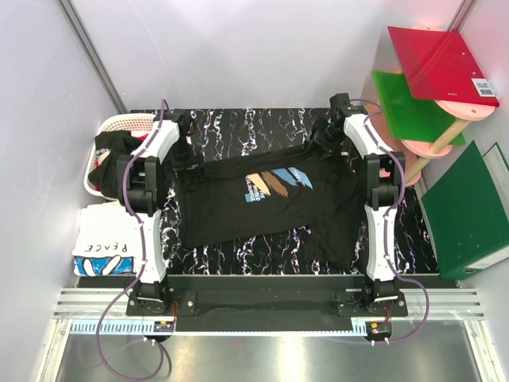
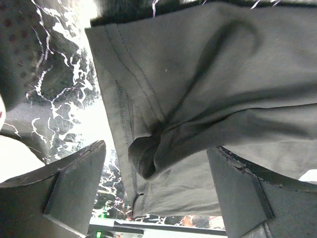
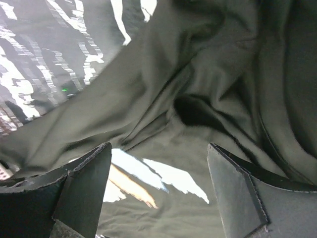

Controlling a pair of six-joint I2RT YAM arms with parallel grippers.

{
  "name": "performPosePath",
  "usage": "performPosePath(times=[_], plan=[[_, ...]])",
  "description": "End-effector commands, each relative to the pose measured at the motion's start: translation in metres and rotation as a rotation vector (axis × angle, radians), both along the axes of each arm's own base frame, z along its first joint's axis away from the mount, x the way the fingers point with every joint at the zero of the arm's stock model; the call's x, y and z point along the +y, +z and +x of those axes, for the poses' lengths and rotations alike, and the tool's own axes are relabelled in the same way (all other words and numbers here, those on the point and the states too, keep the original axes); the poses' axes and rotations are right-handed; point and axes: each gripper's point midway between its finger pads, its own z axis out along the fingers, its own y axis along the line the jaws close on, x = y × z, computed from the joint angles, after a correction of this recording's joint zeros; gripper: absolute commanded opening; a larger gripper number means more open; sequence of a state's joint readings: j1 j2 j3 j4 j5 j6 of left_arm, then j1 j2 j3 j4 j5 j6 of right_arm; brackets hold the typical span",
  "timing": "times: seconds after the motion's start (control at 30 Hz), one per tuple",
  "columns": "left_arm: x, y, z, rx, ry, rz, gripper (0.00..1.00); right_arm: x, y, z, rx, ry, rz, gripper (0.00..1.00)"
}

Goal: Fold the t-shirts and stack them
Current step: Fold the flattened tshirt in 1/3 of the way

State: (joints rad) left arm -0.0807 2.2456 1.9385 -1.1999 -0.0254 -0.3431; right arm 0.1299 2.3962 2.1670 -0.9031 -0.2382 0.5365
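Note:
A black t-shirt (image 1: 270,203) with a blue, white and tan chest print (image 1: 278,183) lies spread on the black marbled table (image 1: 238,127). My left gripper (image 1: 185,153) hovers over its far left corner. In the left wrist view that gripper (image 2: 156,186) is open, and a raised fold by the stitched hem (image 2: 143,156) lies between the fingers (image 2: 74,183). My right gripper (image 1: 325,143) is at the shirt's far right part. In the right wrist view it (image 3: 158,186) is open above wrinkled cloth (image 3: 198,74) and the print (image 3: 148,181).
A white slatted basket (image 1: 119,125) at the far left holds black and red t-shirts (image 1: 107,159). A folded white "PEACE" t-shirt (image 1: 103,251) lies on the left part of the table. Red (image 1: 441,64) and green (image 1: 409,107) folders sit on a pink stand; a green binder (image 1: 469,215) leans at the right.

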Motion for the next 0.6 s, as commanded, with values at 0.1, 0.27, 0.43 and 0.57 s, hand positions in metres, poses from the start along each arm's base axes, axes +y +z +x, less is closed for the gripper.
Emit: performPosePath(times=[0.1, 0.27, 0.43, 0.57], plan=[[-0.004, 0.009, 0.004, -0.049, -0.016, -0.022, 0.78, 0.016, -0.012, 0.019, -0.027, 0.029, 0.022, 0.83], [-0.004, 0.008, 0.001, -0.04, -0.017, -0.02, 0.29, 0.021, -0.017, 0.019, -0.006, 0.034, 0.048, 0.03], [-0.002, 0.002, -0.004, -0.02, -0.012, -0.013, 0.0, 0.021, 0.006, 0.007, -0.018, 0.061, 0.024, 0.0], [-0.002, -0.001, -0.007, -0.009, -0.008, -0.009, 0.0, 0.016, 0.028, -0.013, -0.02, 0.067, 0.0, 0.0]])
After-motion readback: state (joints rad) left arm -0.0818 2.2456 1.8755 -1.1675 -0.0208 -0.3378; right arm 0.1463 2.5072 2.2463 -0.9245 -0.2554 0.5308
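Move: The left hand hangs open over the t-shirt's left end, the curled end of the crosswise fold about 2 cm below and 1 cm back; the laundry basket stands some 17 cm left and 3 cm farther out. The right hand, also open, has its bunched fold about 1 cm forward, 1 cm left and 4 cm below. The printed patch lies some 11 cm left and 10 cm back of the right hand, and 22 cm right and 5 cm back of the left. The right hand drops about 3 cm onto the bunched fold at the t-shirt's right end, easing about 1 cm left and a little forward, and shuts fully on the dark cloth, then slips back just under 1 cm at the same height. The left hand sinks some 1.5 cm and draws back about 1 cm while its wide-open fingers close completely, pinching the curled end of the crosswise fold, both wrists keeping almost the same tilt. ##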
